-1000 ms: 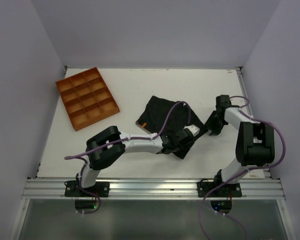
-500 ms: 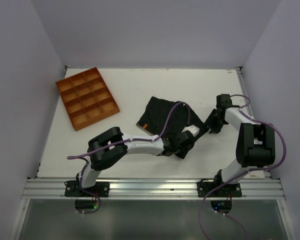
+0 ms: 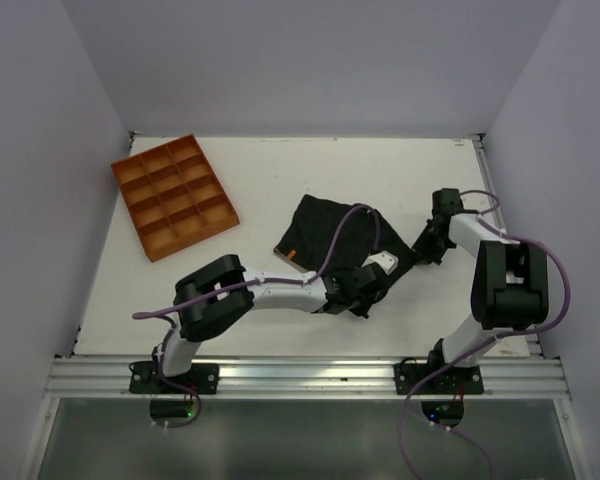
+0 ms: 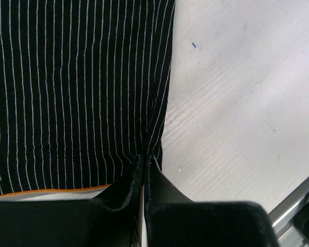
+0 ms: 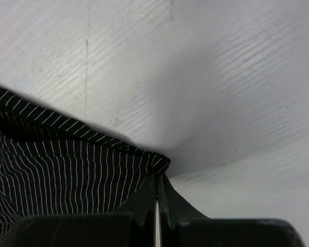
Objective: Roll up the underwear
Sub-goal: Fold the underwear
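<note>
The underwear (image 3: 325, 232) is black with thin white stripes and lies flat near the table's middle. In the left wrist view the underwear (image 4: 77, 87) fills the upper left, and an orange edge (image 4: 46, 191) runs along its bottom. My left gripper (image 4: 146, 157) is shut and pinches the cloth's right-hand edge. From above, the left gripper (image 3: 366, 293) sits at the garment's near right corner. My right gripper (image 5: 158, 177) is shut on a bunched corner of the underwear (image 5: 67, 175). Seen from above, the right gripper (image 3: 426, 250) is at the garment's right corner.
An orange tray (image 3: 173, 195) with several compartments stands at the far left of the white table (image 3: 270, 170). The left arm's purple cable (image 3: 352, 215) arches over the garment. A metal rail (image 3: 300, 375) runs along the near edge.
Both grippers have gone from open to shut, each on a corner of the underwear. The left gripper has stayed almost in place at the cloth's edge.
</note>
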`<state>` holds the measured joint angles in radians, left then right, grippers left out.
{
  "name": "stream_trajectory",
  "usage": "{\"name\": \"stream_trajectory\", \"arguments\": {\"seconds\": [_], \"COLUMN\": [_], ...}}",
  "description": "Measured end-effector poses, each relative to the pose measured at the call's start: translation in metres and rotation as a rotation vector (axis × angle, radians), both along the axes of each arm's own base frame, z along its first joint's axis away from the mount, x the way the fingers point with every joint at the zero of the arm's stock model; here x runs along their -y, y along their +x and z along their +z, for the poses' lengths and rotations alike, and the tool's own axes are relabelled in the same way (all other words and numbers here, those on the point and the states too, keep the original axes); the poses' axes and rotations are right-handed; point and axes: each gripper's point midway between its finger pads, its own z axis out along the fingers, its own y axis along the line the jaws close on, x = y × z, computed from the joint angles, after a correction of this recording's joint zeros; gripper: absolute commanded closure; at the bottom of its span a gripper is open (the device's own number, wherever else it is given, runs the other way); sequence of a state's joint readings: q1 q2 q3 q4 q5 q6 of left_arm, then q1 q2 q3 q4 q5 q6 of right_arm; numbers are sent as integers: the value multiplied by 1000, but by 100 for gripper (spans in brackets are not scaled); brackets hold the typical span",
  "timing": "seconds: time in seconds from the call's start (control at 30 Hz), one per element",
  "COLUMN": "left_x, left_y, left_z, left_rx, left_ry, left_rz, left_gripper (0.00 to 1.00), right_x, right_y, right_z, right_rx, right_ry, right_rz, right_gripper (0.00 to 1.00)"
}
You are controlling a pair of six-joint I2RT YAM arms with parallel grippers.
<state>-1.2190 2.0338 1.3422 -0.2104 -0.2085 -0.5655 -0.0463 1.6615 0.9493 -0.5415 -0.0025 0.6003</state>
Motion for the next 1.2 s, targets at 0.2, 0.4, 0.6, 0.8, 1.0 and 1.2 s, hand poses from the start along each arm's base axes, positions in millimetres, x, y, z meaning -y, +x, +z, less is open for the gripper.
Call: {"name": "stream_trajectory", "arguments": {"seconds": [0.2,0.4,0.6,0.8,1.0,1.2], "left_x": [-6,8,15,19,12,-9], "left_y": [-18,-41,-68,-93,-100,-81], "left_z": [11,48,75,83,94,94], "left_rx": [-58,-156,-287,-385,-401,-400], "left_ry": [-25,-151,-268,-310,-329,-320], "left_rz": [-48,-93,-121,-165,-169,-113], "left_gripper": [100,100,100,100,100,100], "right_x": [11,29,46,60,47,1], "right_y": [-19,-41,-63,-90,-88,-67], "right_z": [9,40,68,91,107,112], "right_rx": [-73,-83,-76,-70,26,90], "right_ry": [-65,-171,-269,-348,-281,-206], "right_rz": [-4,-13,-48,-115,-112,15], "right_gripper": [100,100,100,100,100,100]}}
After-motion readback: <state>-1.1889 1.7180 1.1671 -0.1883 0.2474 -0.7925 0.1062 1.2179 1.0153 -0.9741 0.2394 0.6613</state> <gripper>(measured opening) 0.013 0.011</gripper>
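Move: Already pinched in both grippers, the underwear spreads outward and to the left: its middle lies about 15 cm ahead and 5 cm left of the left hand, which has the near waistband corner. From the right hand, at the next corner, that middle is some 3 cm ahead and 18 cm left. The orange tag is roughly 14 cm ahead and 19 cm left of the left hand; the metal rail runs about 15 cm behind that hand. All lie at or just below hand height. Hauling the pinched corners back towards the rail and up off the table together, both hands draw back and rise about 10 cm, the right also swinging some 6 cm right. Near the end both ease forward, the right also returning left; the left wrist tilts about 30 degrees, the right rolls up to 20 and partly back, fingers staying shut. ##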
